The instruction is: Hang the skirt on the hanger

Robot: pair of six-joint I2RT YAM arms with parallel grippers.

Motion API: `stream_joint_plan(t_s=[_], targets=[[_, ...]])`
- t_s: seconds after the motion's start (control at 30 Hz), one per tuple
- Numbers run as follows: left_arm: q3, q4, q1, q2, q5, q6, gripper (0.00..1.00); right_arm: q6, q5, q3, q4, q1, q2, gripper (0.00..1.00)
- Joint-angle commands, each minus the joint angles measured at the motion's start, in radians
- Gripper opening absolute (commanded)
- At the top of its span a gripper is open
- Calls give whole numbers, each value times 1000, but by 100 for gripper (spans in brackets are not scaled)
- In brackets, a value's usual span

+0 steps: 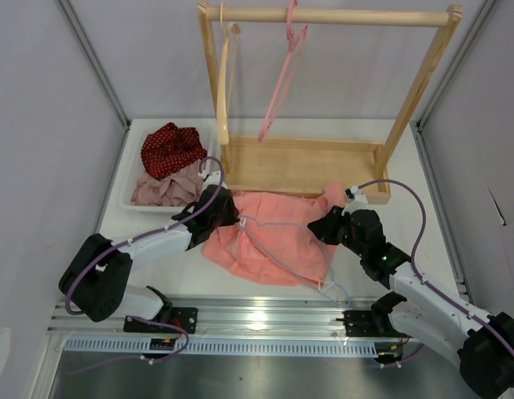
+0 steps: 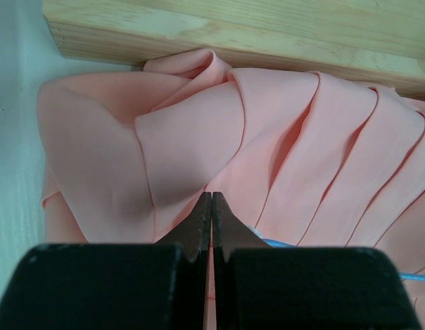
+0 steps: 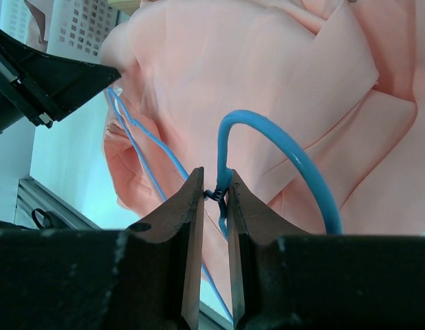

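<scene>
The salmon-pink skirt lies crumpled on the white table in front of the wooden rack. The thin pale blue hanger runs across it and down towards the front edge. My left gripper is at the skirt's upper left corner. In the left wrist view it is shut, with the skirt's folds converging at the tips and a strip of pink cloth between the fingers. My right gripper is at the skirt's right side. In the right wrist view it is shut on the hanger's twisted neck, just below the hook.
A wooden rack stands behind the skirt, with a pink hanger and a wooden hanger on its rail. A white tray at the left holds a red dotted cloth and a mauve cloth. A metal rail runs along the front.
</scene>
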Motion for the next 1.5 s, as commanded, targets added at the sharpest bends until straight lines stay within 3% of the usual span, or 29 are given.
stream_joint_plan(t_s=[0.0, 0.3, 0.5, 0.67, 1.03, 1.47], targets=[[44, 29, 12, -5, -1, 10, 0, -32, 8, 44, -30, -7, -1, 0], [40, 32, 13, 2, 17, 15, 0, -39, 8, 46, -41, -33, -4, 0], [15, 46, 19, -14, 119, 8, 0, -41, 3, 44, -42, -39, 0, 0], [-15, 37, 31, -63, 137, 14, 15, -42, -13, 37, -28, -39, -4, 0], [46, 61, 119, 45, 447, 56, 21, -44, -43, 23, -8, -41, -14, 0], [110, 10, 219, 108, 667, 136, 27, -47, -67, -5, 15, -42, -8, 0]])
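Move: Just under the left fingertips, about 1 cm back, 1 cm right and 2 cm lower, is the left end of the blue hanger with its white clip. The skirt's middle lies some 9 cm right of that hand, 4 cm back and 4 cm below. The rack's wooden base is centred about 14 cm ahead and 16 cm right. From the right hand, already holding the hanger's neck, that hanger end is roughly 17 cm left, 2 cm ahead and 7 cm below. Opening its shut fingers to about a quarter, the left hand shifts some 2 cm to the right over the skirt beside the hanger's left end, after a brief dip back. It bobs up a little and down again while turning about 20 degrees, clockwise and with its left side dropping. The right hand keeps its pinch on the hanger's neck, easing about 1 cm right and then half of that back. ##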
